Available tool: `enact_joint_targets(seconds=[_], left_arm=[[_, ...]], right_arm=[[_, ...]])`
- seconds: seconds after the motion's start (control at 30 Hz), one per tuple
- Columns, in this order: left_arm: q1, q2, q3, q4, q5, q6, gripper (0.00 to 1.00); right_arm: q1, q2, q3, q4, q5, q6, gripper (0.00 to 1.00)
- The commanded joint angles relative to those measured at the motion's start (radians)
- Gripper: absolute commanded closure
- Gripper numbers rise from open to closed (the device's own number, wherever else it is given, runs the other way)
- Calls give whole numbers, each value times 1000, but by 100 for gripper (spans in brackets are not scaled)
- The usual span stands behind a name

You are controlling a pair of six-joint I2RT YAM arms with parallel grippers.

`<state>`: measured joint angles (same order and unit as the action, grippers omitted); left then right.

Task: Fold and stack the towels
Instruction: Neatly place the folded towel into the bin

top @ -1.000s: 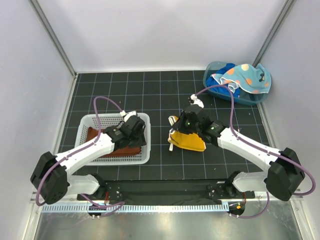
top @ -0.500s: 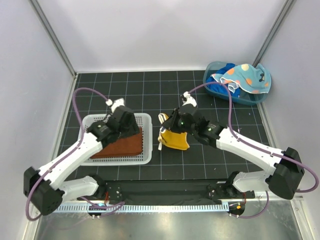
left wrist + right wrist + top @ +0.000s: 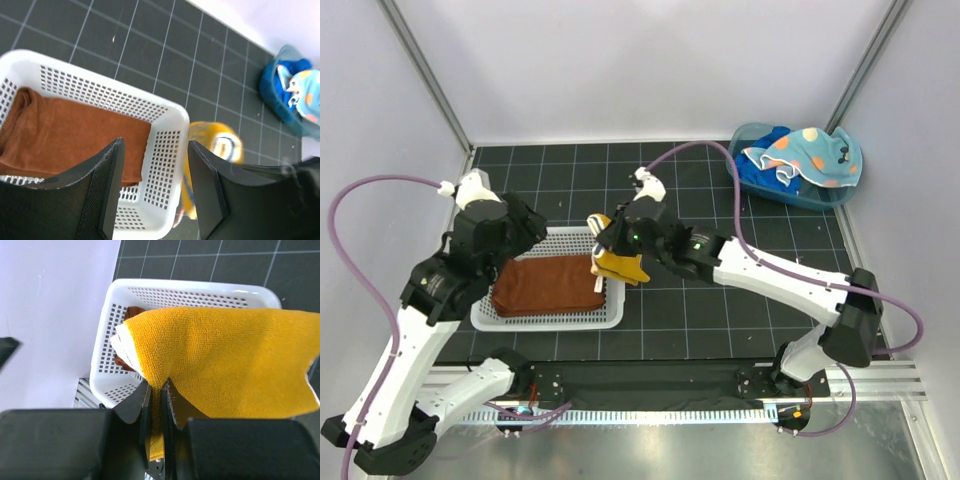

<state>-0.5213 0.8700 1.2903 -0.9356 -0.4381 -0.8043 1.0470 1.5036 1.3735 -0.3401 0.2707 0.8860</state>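
Note:
A folded rust-brown towel (image 3: pixel 542 288) (image 3: pixel 65 132) lies flat in the white mesh basket (image 3: pixel 546 320) (image 3: pixel 167 150). My right gripper (image 3: pixel 612 252) (image 3: pixel 160 390) is shut on a fold of the yellow-orange towel (image 3: pixel 619 264) (image 3: pixel 225 360), which hangs over the basket's right rim (image 3: pixel 165 287). My left gripper (image 3: pixel 525 226) (image 3: pixel 155 150) is raised above the basket's back left, open, with nothing in it. A light blue spotted towel (image 3: pixel 810 152) (image 3: pixel 307 95) and a royal blue towel (image 3: pixel 761 172) (image 3: pixel 293 70) are piled in the tub at the back right.
The blue plastic tub (image 3: pixel 817 197) (image 3: pixel 276 102) stands at the back right corner. White walls close in the black gridded table (image 3: pixel 720 320) on three sides. Purple cables loop above both arms.
My left gripper has let go of the brown towel, opened wider and risen to the back left. My right gripper carried the yellow towel left, from the mat's middle to the basket's right rim.

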Motion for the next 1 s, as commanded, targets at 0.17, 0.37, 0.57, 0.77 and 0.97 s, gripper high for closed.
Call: enact_joint_targets(seconds=[0.17, 0.37, 0.57, 0.77, 0.97], left_arm=[[3, -11, 124, -80, -33, 51, 43], [3, -16, 170, -109, -34, 71, 43], [3, -34, 159, -115, -16, 80, 43], [4, -40, 121, -101, 19, 79, 43], [4, -54, 80, -86, 30, 86, 43]], right_arm=[[79, 158, 237, -31, 62, -1, 99], [96, 309, 371, -43, 65, 30, 99], [102, 437, 473, -40, 65, 56, 99], [105, 549, 535, 1, 53, 59, 99], [105, 642, 601, 39, 35, 50, 99]])
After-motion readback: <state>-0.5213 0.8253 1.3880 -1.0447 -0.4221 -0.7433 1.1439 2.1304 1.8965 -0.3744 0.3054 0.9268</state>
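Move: The yellow towel, folded and already pinched in the right hand, hangs about 3 cm to the right of its fingertips, 1 cm back and 5 cm below. The middle of the white bin it is bound for lies some 15 cm to that hand's left, roughly 2 cm back and 22 cm down, with the brown towel at much the same spot, about 2 cm lower. From the left hand the bin is nearly straight below, about 28 cm down, 1 cm back and 2 cm left. The yellow towel is carried left over the bin by the right hand, nearly level for about 9 cm, then on left and downward with a slight forward drift, sinking some 9 cm towards the brown towel while the fingers keep their pinch. The open, empty left hand eases up and back a few centimetres, then sinks slightly. ##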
